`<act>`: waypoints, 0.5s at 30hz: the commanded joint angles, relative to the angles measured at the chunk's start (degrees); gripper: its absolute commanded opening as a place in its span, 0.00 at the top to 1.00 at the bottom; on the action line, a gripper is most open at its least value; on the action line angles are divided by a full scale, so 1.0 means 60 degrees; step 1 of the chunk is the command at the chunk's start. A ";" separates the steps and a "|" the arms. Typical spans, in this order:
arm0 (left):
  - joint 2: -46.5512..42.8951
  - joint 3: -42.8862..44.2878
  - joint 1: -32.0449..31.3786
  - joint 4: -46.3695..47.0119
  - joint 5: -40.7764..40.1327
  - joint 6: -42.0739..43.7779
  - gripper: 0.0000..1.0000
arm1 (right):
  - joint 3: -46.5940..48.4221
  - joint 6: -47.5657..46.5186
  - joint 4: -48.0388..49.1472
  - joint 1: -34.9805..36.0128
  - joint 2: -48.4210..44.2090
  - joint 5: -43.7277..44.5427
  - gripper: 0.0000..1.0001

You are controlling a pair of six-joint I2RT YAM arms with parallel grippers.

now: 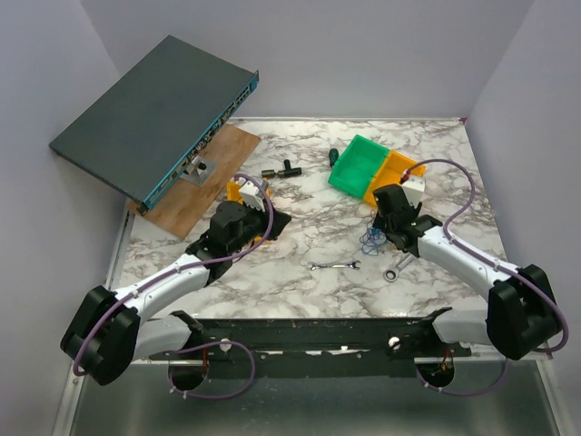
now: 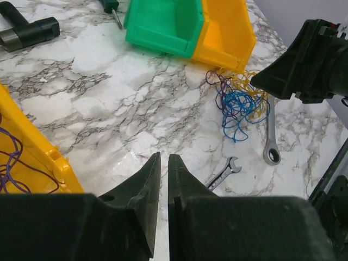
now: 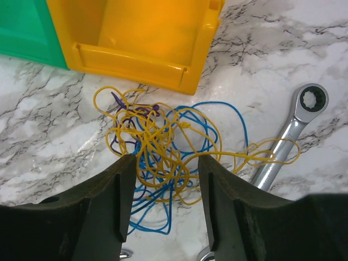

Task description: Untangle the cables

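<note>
The cables [image 3: 163, 141] are a tangled bunch of thin yellow, blue and purple loops lying on the marble in front of a yellow bin [image 3: 141, 38]. They also show in the overhead view as the cables [image 1: 370, 240] and in the left wrist view as the cables [image 2: 239, 103]. My right gripper [image 3: 167, 160] hangs just over the bunch, open, its two fingers straddling the near loops without pinching them. My left gripper [image 2: 164, 156] is somewhat to the left over bare marble, jaws parted by a narrow gap with nothing between them.
A ratchet wrench [image 3: 293, 130] lies under one yellow loop. A small open-end wrench [image 1: 334, 266] sits mid-table. A green bin [image 1: 356, 163] joins the yellow bin. Another yellow bin [image 2: 32, 157] by the left gripper holds purple wire. A network switch [image 1: 154, 113] leans at the back left.
</note>
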 commanded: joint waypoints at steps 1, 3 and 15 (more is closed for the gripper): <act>0.0128 0.0085 -0.0117 0.0410 0.0536 0.0174 0.86 | 0.0356 -0.0313 -0.0121 0.0020 0.0205 0.0813 0.48; 0.0156 0.0100 -0.0128 0.0413 0.0561 0.0203 0.86 | 0.0351 -0.0322 -0.0110 0.0029 0.0084 0.0692 0.70; 0.0384 0.0042 -0.0301 0.1258 0.1929 0.0300 0.43 | 0.0929 0.0061 0.0494 0.0029 -0.1486 -0.4995 0.99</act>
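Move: The right hand is poised over the cable tangle, yellow strands between its open fingers: the tangle's middle is about 3 cm below and 1 cm left. From this hand, the right-hand orange bin is centred some 11 cm ahead and 3 cm right, the green bin 16 cm ahead and 7 cm left, the ring wrench about 6 cm back and 7 cm right. From the left hand, the tangle is roughly 24 cm right, 2 cm ahead and 11 cm below. The right fingers shut on yellow strands of the tangle while that hand barely shifts; keeping the pinch, it then pulls left, away from the ring wrench, about 4 cm and speeding up, rising 2.5 cm and turning some 10 degrees counter-clockwise. The empty left hand eases 2.5 cm right and back towards the tangle, its fingers opening from nearly shut to almost half. ##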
